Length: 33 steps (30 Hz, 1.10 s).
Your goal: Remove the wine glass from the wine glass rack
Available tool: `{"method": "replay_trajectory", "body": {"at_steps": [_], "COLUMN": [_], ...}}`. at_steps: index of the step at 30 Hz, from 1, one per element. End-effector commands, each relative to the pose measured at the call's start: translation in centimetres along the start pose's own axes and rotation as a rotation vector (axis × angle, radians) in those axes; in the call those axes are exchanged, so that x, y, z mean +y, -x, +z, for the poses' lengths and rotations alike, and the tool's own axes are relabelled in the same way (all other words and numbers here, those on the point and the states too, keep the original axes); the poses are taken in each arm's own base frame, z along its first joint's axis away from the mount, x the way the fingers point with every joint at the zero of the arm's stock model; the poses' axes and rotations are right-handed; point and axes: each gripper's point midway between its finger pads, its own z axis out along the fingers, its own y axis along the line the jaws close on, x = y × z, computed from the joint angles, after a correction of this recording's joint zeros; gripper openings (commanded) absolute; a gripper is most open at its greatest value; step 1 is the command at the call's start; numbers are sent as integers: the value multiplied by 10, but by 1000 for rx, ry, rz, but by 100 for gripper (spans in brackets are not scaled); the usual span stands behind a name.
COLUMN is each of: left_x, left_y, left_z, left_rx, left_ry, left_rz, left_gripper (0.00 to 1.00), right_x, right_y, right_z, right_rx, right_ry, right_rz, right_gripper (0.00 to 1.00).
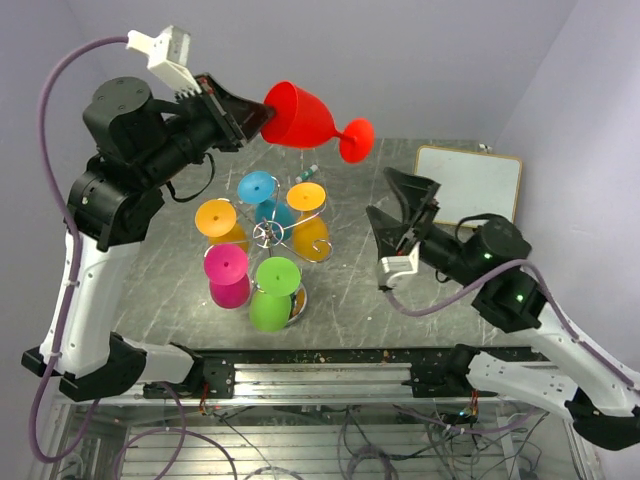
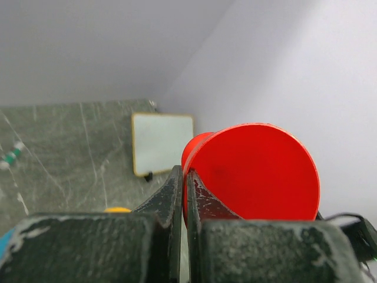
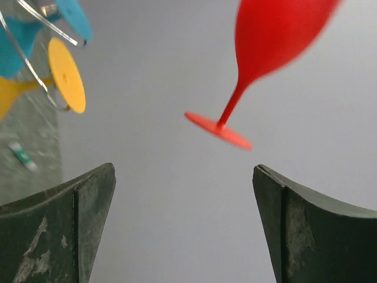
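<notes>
The red wine glass (image 1: 305, 118) hangs on its side in the air above the back of the table, its foot pointing right. My left gripper (image 1: 262, 112) is shut on its rim; in the left wrist view the closed fingertips (image 2: 184, 174) pinch the rim's edge of the red wine glass (image 2: 253, 171). The chrome wine glass rack (image 1: 266, 233) stands mid-table, below and apart from the glass. My right gripper (image 1: 378, 191) is open and empty to the right of the rack. In its wrist view the red wine glass (image 3: 277, 35) floats well beyond the spread right gripper (image 3: 184, 171).
Several glasses hang on the rack: blue (image 1: 258, 187), orange (image 1: 306, 197), yellow (image 1: 215, 216), pink (image 1: 226, 263), green (image 1: 277, 275). A small whiteboard (image 1: 470, 185) lies at the back right. A marker (image 1: 307, 172) lies behind the rack.
</notes>
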Motion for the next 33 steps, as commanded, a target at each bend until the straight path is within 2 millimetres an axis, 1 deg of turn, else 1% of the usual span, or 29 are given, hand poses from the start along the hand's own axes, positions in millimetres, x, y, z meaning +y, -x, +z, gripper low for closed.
{"method": "replay_trajectory", "body": {"at_steps": [1, 4, 5, 7, 8, 10, 11, 12, 14, 16, 18, 19, 20, 24, 27, 28, 29, 30, 32, 33], "left_x": [7, 25, 36, 54, 63, 85, 94, 103, 123, 142, 163, 176, 188, 248, 289, 303, 314, 330, 359, 369], "left_y": [55, 62, 63, 66, 65, 70, 73, 76, 79, 81, 77, 74, 71, 55, 43, 43, 38, 37, 26, 23], "left_z": [-9, -6, -2, -1, 1, -1, -3, -4, -6, -7, -6, -5, -3, -2, -5, -10, -10, -17, -22, -25], "left_rx": [-227, -259, -261, -265, -261, -270, -274, -280, -285, -278, -259, -248, -237, -169, -125, -119, -102, -98, -60, -48], "left_ry": [95, 185, 231, 313, 350, 439, 474, 507, 575, 635, 688, 713, 732, 795, 835, 856, 869, 900, 946, 964], "left_rz": [63, 103, 118, 154, 162, 179, 191, 201, 217, 232, 247, 250, 245, 177, 130, 119, 114, 105, 85, 82], "left_gripper": [7, 7, 7, 7, 7, 7, 7, 7, 7, 7, 7, 7, 7, 7, 7, 7, 7, 7, 7, 7], "right_x": [4, 22, 34, 47, 57, 69, 71, 74, 85, 101, 120, 122, 128, 155, 167, 168, 169, 169, 168, 168], "right_y": [3, 7, 8, 9, 8, 3, -6, -10, -30, -42, -49, -52, -53, -58, -59, -58, -57, -57, -54, -53], "right_z": [-15, -20, -21, -27, -30, -38, -44, -50, -66, -79, -91, -96, -98, -107, -111, -111, -111, -111, -111, -111], "right_rx": [10, 35, 57, 91, 117, 176, 236, 276, 433, 583, 727, 773, 821, 992, 1045, 1047, 1046, 1043, 1031, 1021], "right_ry": [-52, -30, -22, -42, -54, -109, -176, -212, -323, -358, -348, -355, -341, -346, -382, -391, -403, -419, -441, -442], "right_rz": [445, 757, 892, 1087, 1181, 1343, 1425, 1499, 1614, 1655, 1656, 1660, 1656, 1689, 1731, 1751, 1773, 1794, 1840, 1855], "right_gripper": [100, 100, 100, 100, 100, 100, 100, 100, 100, 100, 100, 100, 100, 100, 100, 100, 100, 100, 100, 100]}}
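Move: My left hand, shut on the rim of the red wine glass's bowl, has the free table in the far left part ahead of it: about 20 cm out, 24 cm to the left and 54 cm below. The rack's middle lies some 40 cm below that hand, 4 cm back and 1 cm left; its blue glass is 6 cm ahead, 5 cm left and 35 cm down. From my open right hand the red glass is about 8 cm ahead, 8 cm left and 10 cm up. Keeping my left fingers shut on the bowl's rim, I lift the glass slightly, then swing it left and forward, away from above the rack, and lower it towards the free table, ending about 23 cm left, 18 cm out and 19 cm lower, turned counter-clockwise and tipped down. My empty right hand stays open, sinks about 18 cm while shifting right, and turns its fingers down to the table. ##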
